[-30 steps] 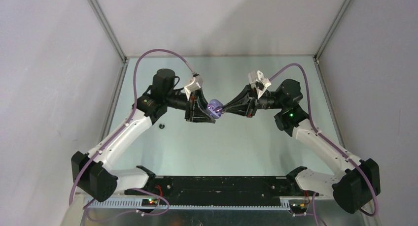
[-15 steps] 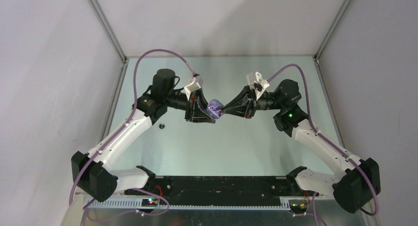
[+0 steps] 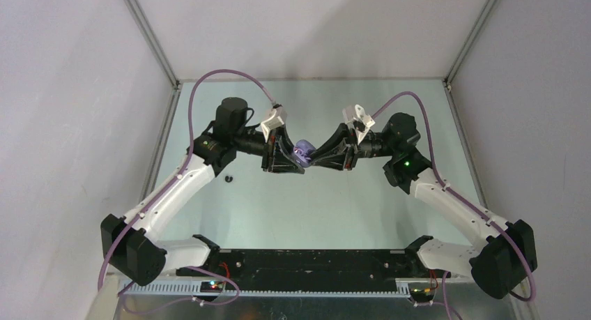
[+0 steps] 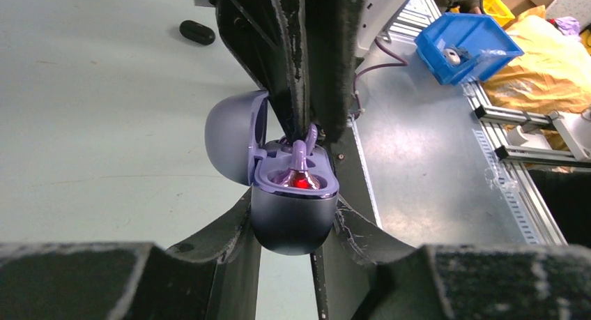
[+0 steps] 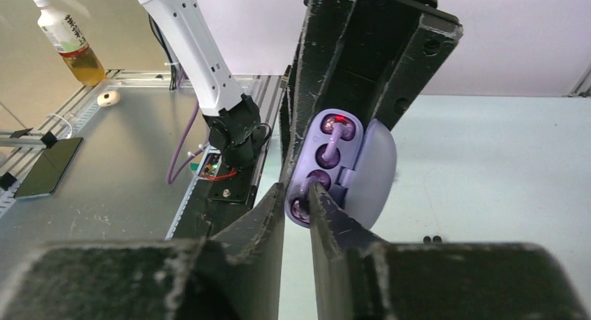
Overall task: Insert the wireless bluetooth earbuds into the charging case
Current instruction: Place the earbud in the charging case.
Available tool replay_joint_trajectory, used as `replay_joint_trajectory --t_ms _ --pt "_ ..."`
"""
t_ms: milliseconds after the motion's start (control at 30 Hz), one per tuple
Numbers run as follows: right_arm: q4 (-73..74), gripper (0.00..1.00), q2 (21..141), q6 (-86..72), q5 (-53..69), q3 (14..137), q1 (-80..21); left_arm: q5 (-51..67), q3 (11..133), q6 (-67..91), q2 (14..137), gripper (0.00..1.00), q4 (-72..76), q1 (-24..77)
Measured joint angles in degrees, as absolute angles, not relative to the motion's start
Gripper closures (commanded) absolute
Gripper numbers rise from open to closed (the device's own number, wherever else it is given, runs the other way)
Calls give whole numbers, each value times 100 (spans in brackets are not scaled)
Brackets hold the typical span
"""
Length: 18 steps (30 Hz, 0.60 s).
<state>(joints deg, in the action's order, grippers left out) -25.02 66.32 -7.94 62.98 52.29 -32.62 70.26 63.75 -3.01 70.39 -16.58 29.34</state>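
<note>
My left gripper (image 3: 296, 157) (image 4: 293, 215) is shut on the purple charging case (image 3: 302, 150) (image 4: 293, 226) and holds it above the table, lid swung open. One pale purple earbud (image 4: 300, 168) (image 5: 336, 134) sits in the case's tray under a red light. My right gripper (image 3: 311, 157) (image 5: 297, 191) meets the case from the right. Its jaws stand a narrow gap apart, tips at the other socket, where a second purple earbud (image 5: 300, 208) shows. Small black earbuds (image 3: 228, 178) (image 4: 197, 32) (image 5: 432, 238) lie on the table near the left arm.
Grey enclosure walls close in the pale green table (image 3: 293, 208) on three sides. Off the table the wrist views show a blue bin (image 4: 463, 44), a yellow cloth (image 4: 543, 62), a drink bottle (image 5: 70, 44) and a dark flat slab (image 5: 45, 166).
The right arm has pushed a little to the left, bringing its fingertips further onto the case, and its jaws have parted slightly. The left arm and the case stay put.
</note>
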Motion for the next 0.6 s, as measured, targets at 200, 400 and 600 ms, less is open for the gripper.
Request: replay_joint_trajectory --t_ms 200,400,600 --pt "-2482 61 6600 -878 6477 5231 -3201 6908 6375 -303 7039 87 -1660 2923" --pt "-2871 60 6434 -1468 6816 5251 -2923 6947 6375 -327 7037 87 -1667 2941" --pt "-3194 61 6198 -1796 7000 5304 -2720 6947 6375 -357 7035 87 -1704 2945"
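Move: The right hand's point is at the second earbud, at the near end of the open charging case, its fingers already loosening; the case's middle is about 2 cm to its left and 1 cm farther out, level with it. The already placed earbud lies some 3 cm left, 1 cm ahead and 1 cm higher. A black earbud on the table is roughly 23 cm left, 8 cm ahead and 30 cm below. The left hand grips the case, whose middle is about 1 cm to its right, 1 cm above and straight ahead. Opening first and backing away after, the right fingers spread clear of the second earbud while the hand barely shifts. Then the hand withdraws from the case, up and to the right and a little back, about 5 cm in all, with hardly any wrist turn. The left hand stays in place and keeps its grip on the case. ##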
